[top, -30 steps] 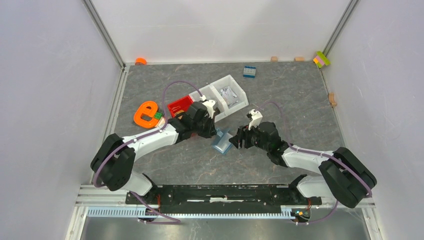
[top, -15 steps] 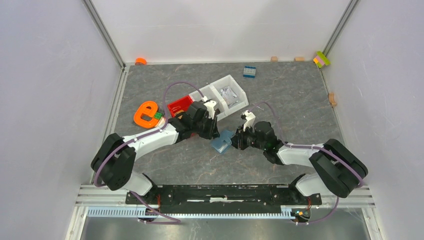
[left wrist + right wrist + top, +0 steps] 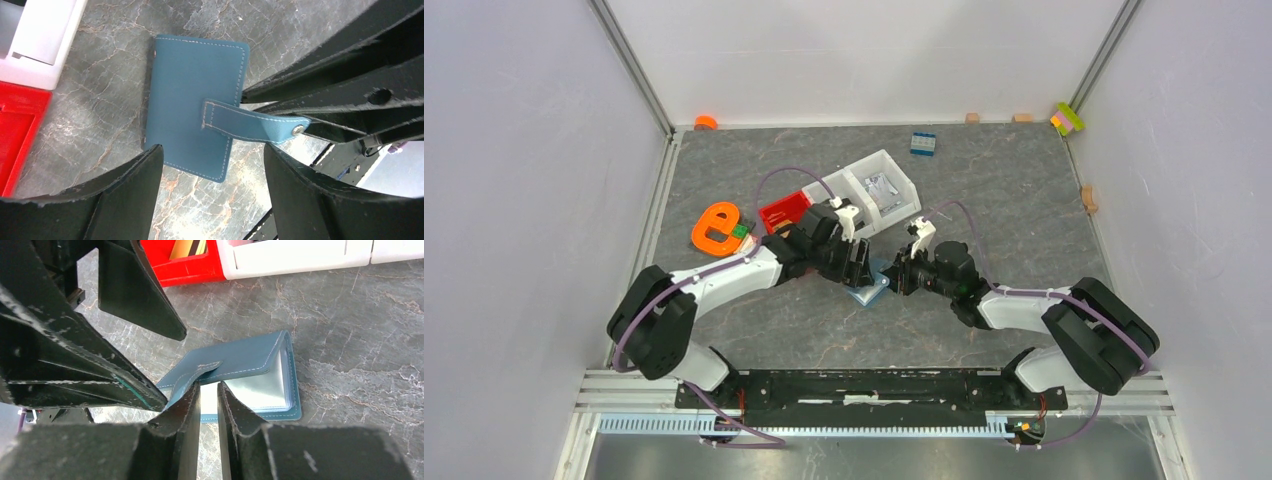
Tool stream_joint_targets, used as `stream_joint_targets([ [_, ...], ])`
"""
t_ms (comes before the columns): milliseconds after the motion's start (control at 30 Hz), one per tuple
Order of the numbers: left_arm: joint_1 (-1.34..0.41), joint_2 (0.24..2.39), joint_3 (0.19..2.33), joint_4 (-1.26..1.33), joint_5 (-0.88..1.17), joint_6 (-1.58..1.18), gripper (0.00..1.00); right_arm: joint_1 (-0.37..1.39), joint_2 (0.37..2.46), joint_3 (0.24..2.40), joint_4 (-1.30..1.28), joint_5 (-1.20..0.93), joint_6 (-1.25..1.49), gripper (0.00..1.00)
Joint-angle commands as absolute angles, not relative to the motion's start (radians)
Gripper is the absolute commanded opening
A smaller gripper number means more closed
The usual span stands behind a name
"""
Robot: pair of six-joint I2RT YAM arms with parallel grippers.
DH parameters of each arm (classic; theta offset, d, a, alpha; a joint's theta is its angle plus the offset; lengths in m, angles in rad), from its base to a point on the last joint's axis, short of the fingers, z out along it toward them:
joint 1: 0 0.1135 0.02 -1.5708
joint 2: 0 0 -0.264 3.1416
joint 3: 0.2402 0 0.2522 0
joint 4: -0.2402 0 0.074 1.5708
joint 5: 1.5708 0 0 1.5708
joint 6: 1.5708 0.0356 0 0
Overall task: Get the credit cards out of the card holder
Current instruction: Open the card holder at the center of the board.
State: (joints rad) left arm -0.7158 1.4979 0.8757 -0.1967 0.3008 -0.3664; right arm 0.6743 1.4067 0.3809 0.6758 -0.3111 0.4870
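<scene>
The teal card holder [image 3: 867,292] lies on the grey table between both grippers. In the left wrist view the card holder [image 3: 195,85] shows its outer face, with its strap [image 3: 250,122] stretched right along the right gripper's fingers [image 3: 325,75]. My left gripper [image 3: 212,150] hangs wide open over the holder's near end, holding nothing. In the right wrist view the card holder [image 3: 240,357] has its cover lifted a little over a pale inside [image 3: 260,390]. My right gripper [image 3: 207,387] pokes its tips under the cover edge; its jaws stand a narrow gap apart with nothing between. Gold cards with a black stripe show in the red bin.
White bins [image 3: 879,190] and a red bin [image 3: 784,210] stand just behind the left gripper. An orange object [image 3: 716,228] lies to the left. A blue brick [image 3: 922,142] and small blocks [image 3: 1067,118] sit near the back wall.
The left gripper went from shut to wide open and shifted over the card holder. The right gripper narrowed its jaws and moved left to the holder's edge.
</scene>
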Motion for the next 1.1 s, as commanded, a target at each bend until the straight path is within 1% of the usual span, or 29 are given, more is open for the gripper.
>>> stream_joint_targets([
  [0,-0.728,1.404,0.885,-0.213,0.278,-0.314,0.80,0.679,1.417,0.408,0.759,-0.320,0.510,0.23],
  [133,-0.751,1.400,0.894,-0.234,0.236,-0.284,0.81,0.680,1.424,0.413,0.771,-0.321,0.524,0.25],
  [467,-0.776,1.429,0.925,-0.299,0.171,-0.236,0.80,0.681,1.447,0.429,0.792,-0.316,0.562,0.25],
  [800,-0.781,1.522,0.974,-0.325,0.113,-0.230,0.67,0.681,1.454,0.434,0.805,-0.300,0.575,0.25],
  [833,-0.781,1.530,0.977,-0.325,0.112,-0.230,0.65,0.683,1.454,0.435,0.804,-0.300,0.575,0.25],
  [900,-0.781,1.542,0.983,-0.325,0.109,-0.230,0.58,0.683,1.449,0.434,0.799,-0.295,0.571,0.25],
  [1000,-0.781,1.551,0.979,-0.308,0.113,-0.235,0.40,0.683,1.424,0.430,0.779,-0.277,0.556,0.26],
  [1033,-0.781,1.555,0.977,-0.299,0.115,-0.237,0.32,0.682,1.410,0.428,0.765,-0.266,0.546,0.27],
  [1067,-0.781,1.558,0.978,-0.296,0.115,-0.240,0.27,0.682,1.397,0.426,0.748,-0.257,0.536,0.30],
])
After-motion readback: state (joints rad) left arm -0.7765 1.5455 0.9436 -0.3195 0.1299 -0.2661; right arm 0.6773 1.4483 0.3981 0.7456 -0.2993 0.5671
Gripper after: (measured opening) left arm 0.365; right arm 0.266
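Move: About 3 cm to the right of the left hand, 1 cm ahead and 2 cm lower, lies the middle of the card holder, its cover already propped partly open. The red bin is some 8 cm ahead of that hand and 12 cm to its left; the middle white bin is roughly 12 cm ahead, 4 cm left, both about 3 cm lower. From the right hand, the card holder is 2 cm ahead, 3 cm left and 2 cm lower, and the middle white bin 12 cm ahead, 10 cm left and 3 cm lower. Hopping up about 2 cm, the left hand eases back and left with its fingers wide, then sinks nearly 4 cm with a slight move forward, rolling some 10 degrees, and closes to less than half its opening about the cover's free edge near the left corner. The right hand, beside the closing strap, creeps about 1 cm up, left and forward, fingers still nearly shut, propping the flap. ##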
